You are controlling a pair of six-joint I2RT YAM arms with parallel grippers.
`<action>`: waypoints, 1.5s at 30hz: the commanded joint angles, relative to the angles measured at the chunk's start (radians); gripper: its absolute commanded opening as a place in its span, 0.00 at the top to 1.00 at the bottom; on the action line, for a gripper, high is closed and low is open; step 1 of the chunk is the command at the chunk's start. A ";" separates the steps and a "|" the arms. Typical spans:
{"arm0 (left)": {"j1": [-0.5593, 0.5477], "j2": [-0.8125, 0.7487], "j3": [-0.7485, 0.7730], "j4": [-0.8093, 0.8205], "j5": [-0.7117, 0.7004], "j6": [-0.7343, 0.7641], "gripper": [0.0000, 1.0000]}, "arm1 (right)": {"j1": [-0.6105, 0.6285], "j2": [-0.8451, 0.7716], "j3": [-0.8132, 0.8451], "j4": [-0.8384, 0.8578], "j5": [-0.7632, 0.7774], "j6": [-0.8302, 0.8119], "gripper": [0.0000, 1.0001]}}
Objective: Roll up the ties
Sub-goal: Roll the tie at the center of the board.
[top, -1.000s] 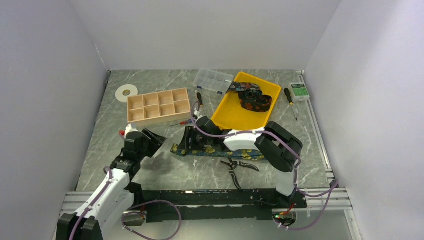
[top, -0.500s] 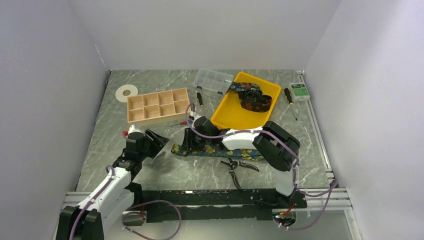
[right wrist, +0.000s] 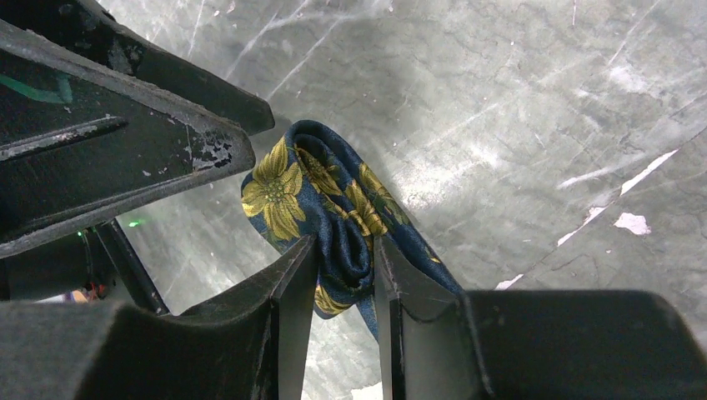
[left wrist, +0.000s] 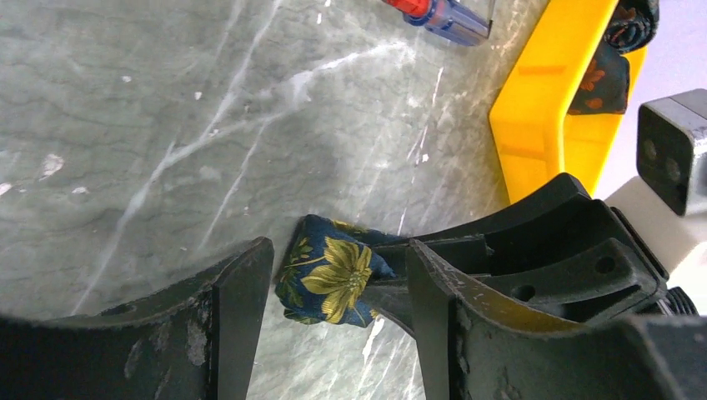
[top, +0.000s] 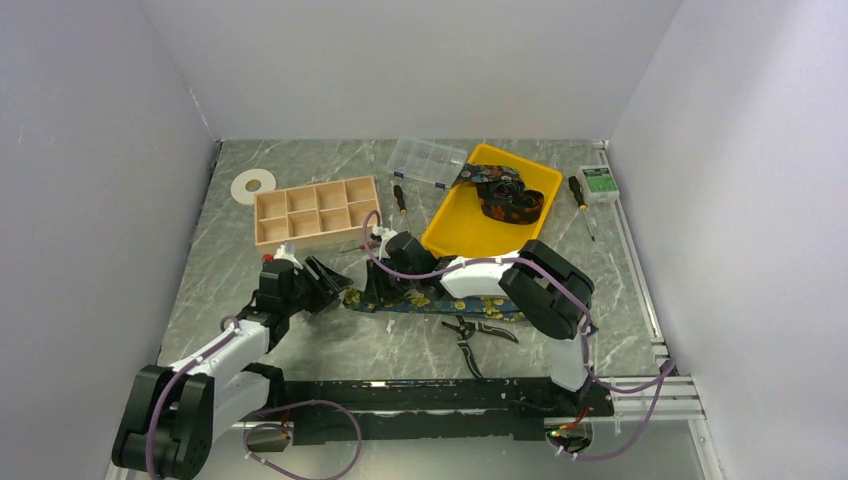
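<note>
A dark navy tie with yellow flowers (top: pixel 440 301) lies as a flat strip on the marble table, left end folded. My right gripper (top: pixel 375 290) is shut on that folded end (right wrist: pixel 346 237), pinching the bunched fabric between its fingers. My left gripper (top: pixel 325 280) is open, its fingers straddling the tip of the same tie end (left wrist: pixel 329 279) without touching it, close against the right gripper. A second tie (top: pixel 505 195) lies loosely coiled in the yellow tray (top: pixel 455 235).
Black-handled pliers (top: pixel 470 335) lie just in front of the tie. A wooden compartment box (top: pixel 315 212), clear plastic organiser (top: pixel 425 160), white tape roll (top: pixel 252 185), screwdrivers (top: pixel 580 205) and a small green box (top: pixel 600 182) stand further back. White walls enclose three sides.
My left gripper has moved right and forward until its open fingers surround the tie's folded end. The right gripper has closed on the tie.
</note>
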 commanded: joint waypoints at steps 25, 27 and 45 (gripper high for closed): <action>0.004 0.157 -0.040 0.159 0.207 0.087 0.68 | -0.021 -0.017 -0.106 0.119 -0.027 -0.012 0.67; 0.003 0.138 -0.044 0.147 0.208 0.090 0.72 | -0.021 -0.019 -0.103 0.118 -0.029 -0.014 0.67; -0.132 -0.104 -0.036 -0.149 -0.097 0.046 0.97 | -0.018 -0.216 -0.151 0.019 0.108 0.105 0.36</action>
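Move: The rolled end of the tie lies close to the left hand's open fingers, about 3 cm to the right, 1 cm back and 3 cm below. The screwdriver is some 10 cm ahead and 6 cm to the right, the wooden tray about 17 cm ahead and 5 cm to the left, and the pliers roughly 10 cm back and 28 cm to the right. The right fingers already pinch the tie, with its rolled end's middle about 3 cm to their left, level fore and aft and 1 cm lower. While the right hand stays put and keeps its pinch on the tie, the left hand comes about 2 cm right and 2 cm down onto the rolled end, turning some 10 degrees clockwise, closes its fingers on the end while easing back, and then, gripping it, goes on back towards the bases, about 3.5 cm back in all, rising slightly and dipping again. Once the left has its hold, the right fingers open, let go of the tie and back off about 2 cm to the right along the tie and 1.5 cm up, staying open over the strip. ##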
